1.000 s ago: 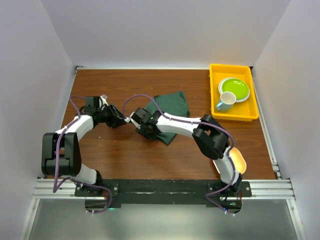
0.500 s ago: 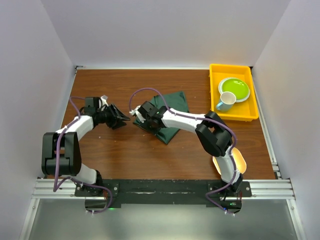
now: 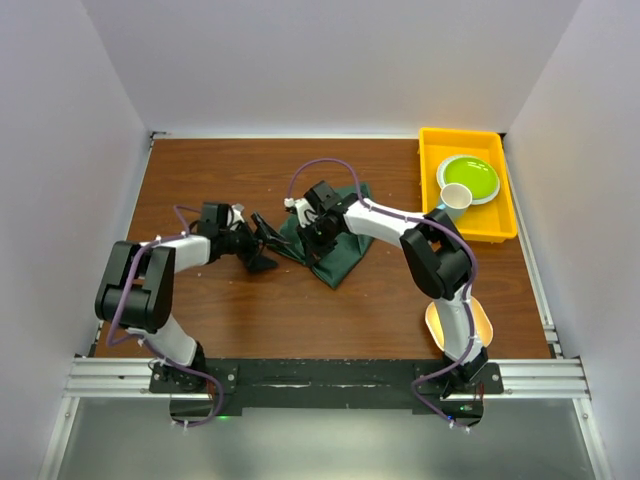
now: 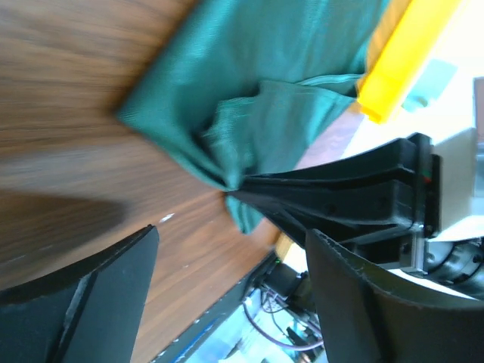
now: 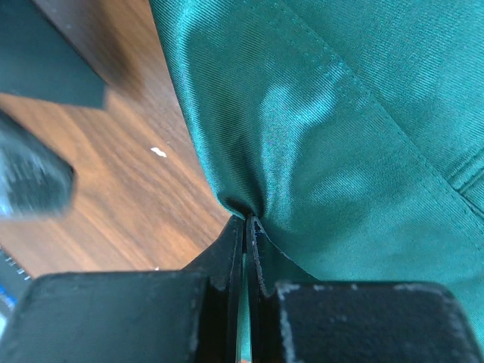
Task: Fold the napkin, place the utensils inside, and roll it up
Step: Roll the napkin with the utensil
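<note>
The dark green napkin lies crumpled on the brown table, a little right of the middle. My right gripper is shut on a fold at its left edge, and in the right wrist view the cloth bunches where the jaws pinch it. My left gripper stands open just left of the napkin, nothing between its fingers. In the left wrist view the napkin lies ahead of that gripper, with the right gripper's black fingers nipping it. The utensils are out of view.
A yellow tray at the back right holds a green plate and a pale cup. An orange-yellow dish lies near the right arm's base. White walls stand on three sides.
My right gripper stayed at the napkin and shut on its edge. My left gripper slid right toward the napkin and opened wide.
</note>
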Action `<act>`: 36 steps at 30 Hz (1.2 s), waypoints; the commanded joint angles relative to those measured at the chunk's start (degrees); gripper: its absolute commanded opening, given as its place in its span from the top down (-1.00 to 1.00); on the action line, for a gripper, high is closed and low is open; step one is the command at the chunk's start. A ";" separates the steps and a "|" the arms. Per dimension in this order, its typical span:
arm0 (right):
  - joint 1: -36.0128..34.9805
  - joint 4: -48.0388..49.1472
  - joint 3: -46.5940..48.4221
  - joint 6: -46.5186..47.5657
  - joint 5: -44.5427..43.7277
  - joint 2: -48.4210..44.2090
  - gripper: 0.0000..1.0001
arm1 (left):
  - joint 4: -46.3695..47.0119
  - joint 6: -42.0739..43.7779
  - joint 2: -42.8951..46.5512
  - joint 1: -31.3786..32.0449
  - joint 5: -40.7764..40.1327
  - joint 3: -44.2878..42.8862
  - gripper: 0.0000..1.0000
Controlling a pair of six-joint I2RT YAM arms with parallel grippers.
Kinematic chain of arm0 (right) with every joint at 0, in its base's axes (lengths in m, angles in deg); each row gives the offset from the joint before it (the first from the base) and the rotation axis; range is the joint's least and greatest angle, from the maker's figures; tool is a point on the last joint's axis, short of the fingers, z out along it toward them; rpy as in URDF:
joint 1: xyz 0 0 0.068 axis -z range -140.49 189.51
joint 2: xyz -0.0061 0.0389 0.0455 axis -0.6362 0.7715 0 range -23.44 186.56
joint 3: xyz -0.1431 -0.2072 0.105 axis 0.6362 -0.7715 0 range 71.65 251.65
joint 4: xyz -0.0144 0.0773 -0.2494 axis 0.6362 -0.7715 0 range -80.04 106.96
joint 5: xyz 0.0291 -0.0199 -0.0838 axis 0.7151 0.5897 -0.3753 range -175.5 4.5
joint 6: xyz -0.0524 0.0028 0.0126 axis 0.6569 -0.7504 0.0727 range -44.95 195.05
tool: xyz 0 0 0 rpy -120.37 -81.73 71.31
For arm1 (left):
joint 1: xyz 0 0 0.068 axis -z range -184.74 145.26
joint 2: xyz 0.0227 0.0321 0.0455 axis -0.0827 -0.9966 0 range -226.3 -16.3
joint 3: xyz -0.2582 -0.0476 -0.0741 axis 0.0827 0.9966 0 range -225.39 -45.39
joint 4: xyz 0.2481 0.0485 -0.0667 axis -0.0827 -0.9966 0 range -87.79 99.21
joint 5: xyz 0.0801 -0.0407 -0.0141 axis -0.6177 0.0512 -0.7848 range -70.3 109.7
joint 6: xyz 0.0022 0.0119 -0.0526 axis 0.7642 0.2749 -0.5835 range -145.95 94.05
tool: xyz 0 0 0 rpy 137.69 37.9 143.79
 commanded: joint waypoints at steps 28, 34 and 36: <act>0.98 -1.36 1.95 1.19 3.48 -2.38 1.00 | 3.05 -22.01 -13.53 8.58 -10.32 -4.20 0.53; 0.54 -3.82 2.92 3.91 0.93 -2.73 1.00 | 1.90 -21.04 -13.63 8.58 -9.88 -4.73 1.00; 0.01 -4.26 3.18 4.10 -0.64 -2.99 0.89 | 1.29 -21.04 -13.10 8.58 -9.62 -4.65 1.00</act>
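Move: The left edge of the napkin, just beside my right fingertips, lies about 5 cm to the right of my open left hand, some 1 cm ahead and 4 cm below. My right fingers, already shut on the edge, are roughly 8 cm to its right and 1 cm back; the napkin's near corner is about 14 cm right and 8 cm back. From my right hand, the spot to grip is some 3 cm left and 1 cm ahead, about level. I slide my left hand about 4.5 cm to the right and sink it some 4 cm, down beside my right fingertips, tipping the wrist nearly 20 degrees. On the way I close its wide-open fingers almost fully and pinch the napkin's left edge. My right hand stays practically in place and keeps its closed grip on the cloth. ##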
